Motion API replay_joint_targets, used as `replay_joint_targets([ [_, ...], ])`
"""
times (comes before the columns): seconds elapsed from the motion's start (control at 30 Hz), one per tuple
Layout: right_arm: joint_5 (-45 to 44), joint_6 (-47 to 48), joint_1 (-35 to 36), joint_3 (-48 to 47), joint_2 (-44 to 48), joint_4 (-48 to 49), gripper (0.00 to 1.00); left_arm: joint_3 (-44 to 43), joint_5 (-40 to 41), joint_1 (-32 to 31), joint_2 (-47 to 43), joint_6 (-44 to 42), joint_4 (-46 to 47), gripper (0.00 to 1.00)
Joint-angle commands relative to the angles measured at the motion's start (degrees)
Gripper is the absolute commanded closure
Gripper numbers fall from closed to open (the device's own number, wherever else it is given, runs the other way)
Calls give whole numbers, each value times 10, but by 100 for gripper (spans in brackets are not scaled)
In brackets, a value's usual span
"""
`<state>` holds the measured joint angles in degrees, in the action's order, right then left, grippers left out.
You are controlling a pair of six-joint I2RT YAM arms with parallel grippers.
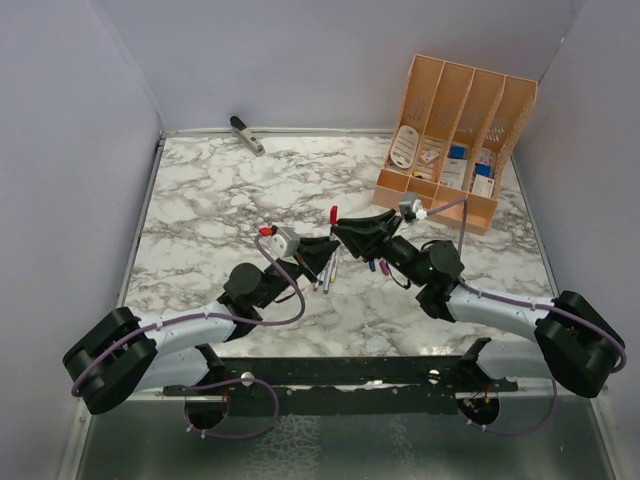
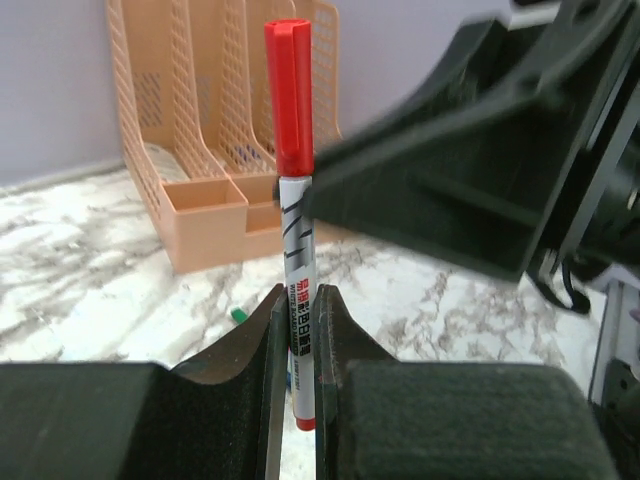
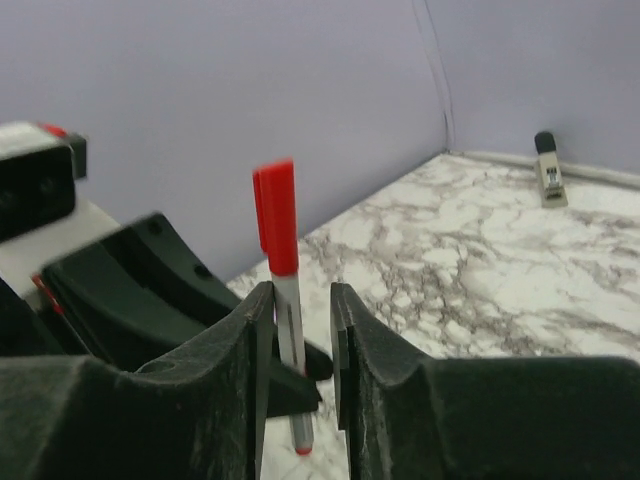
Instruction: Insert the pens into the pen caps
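A white pen (image 2: 299,270) stands upright with a red pen cap (image 2: 289,95) seated on its top end. My left gripper (image 2: 297,300) is shut on the pen's lower barrel. My right gripper (image 3: 300,300) is open around the same pen (image 3: 288,310), just below the red cap (image 3: 275,215); the barrel lies against one finger, with a gap to the other. From above, the two grippers (image 1: 325,245) (image 1: 340,228) meet at mid-table under the red cap (image 1: 333,213). More pens (image 1: 328,272) lie below them, and small pen caps (image 1: 380,266) lie to the right. A green cap (image 2: 239,314) lies on the marble.
An orange mesh file organizer (image 1: 455,130) stands at the back right. A grey clip-like tool (image 1: 247,134) lies at the back left edge. The marble table (image 1: 200,210) is walled on three sides.
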<state>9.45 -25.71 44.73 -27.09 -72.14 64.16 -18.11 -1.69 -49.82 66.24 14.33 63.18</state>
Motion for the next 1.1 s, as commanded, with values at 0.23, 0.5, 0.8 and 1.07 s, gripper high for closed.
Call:
replay_joint_targets([
  [0.23,-69,71,6,-32,87,-192,59,-107,86,69,23,-10,-171,100],
  [0.5,-163,71,6,-29,149,-282,59,-215,-31,245,152,65,-384,100],
  [0.8,-186,69,6,-44,142,-331,57,-326,-56,295,300,65,-506,100],
  [1.07,-216,52,6,-27,148,-321,57,-360,-34,323,364,66,-533,100],
])
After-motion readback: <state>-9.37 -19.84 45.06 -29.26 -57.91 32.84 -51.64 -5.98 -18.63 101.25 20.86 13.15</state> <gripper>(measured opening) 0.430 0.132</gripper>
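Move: The left hand holds the red-capped pen upright; the clear table it is bound for lies about 19 cm ahead, 12 cm left and 22 cm below. The loose pens lie some 8 cm ahead, 1 cm right and 22 cm below it. From the right hand, its fingers just parting, the capped pen's middle is about 1 cm left and 3 cm below, the blue cap 8 cm ahead, 11 cm right, 26 cm below. Left swings the capped pen about 20 cm forward and down, also left, tipping it; right opens, retreats rightward. ##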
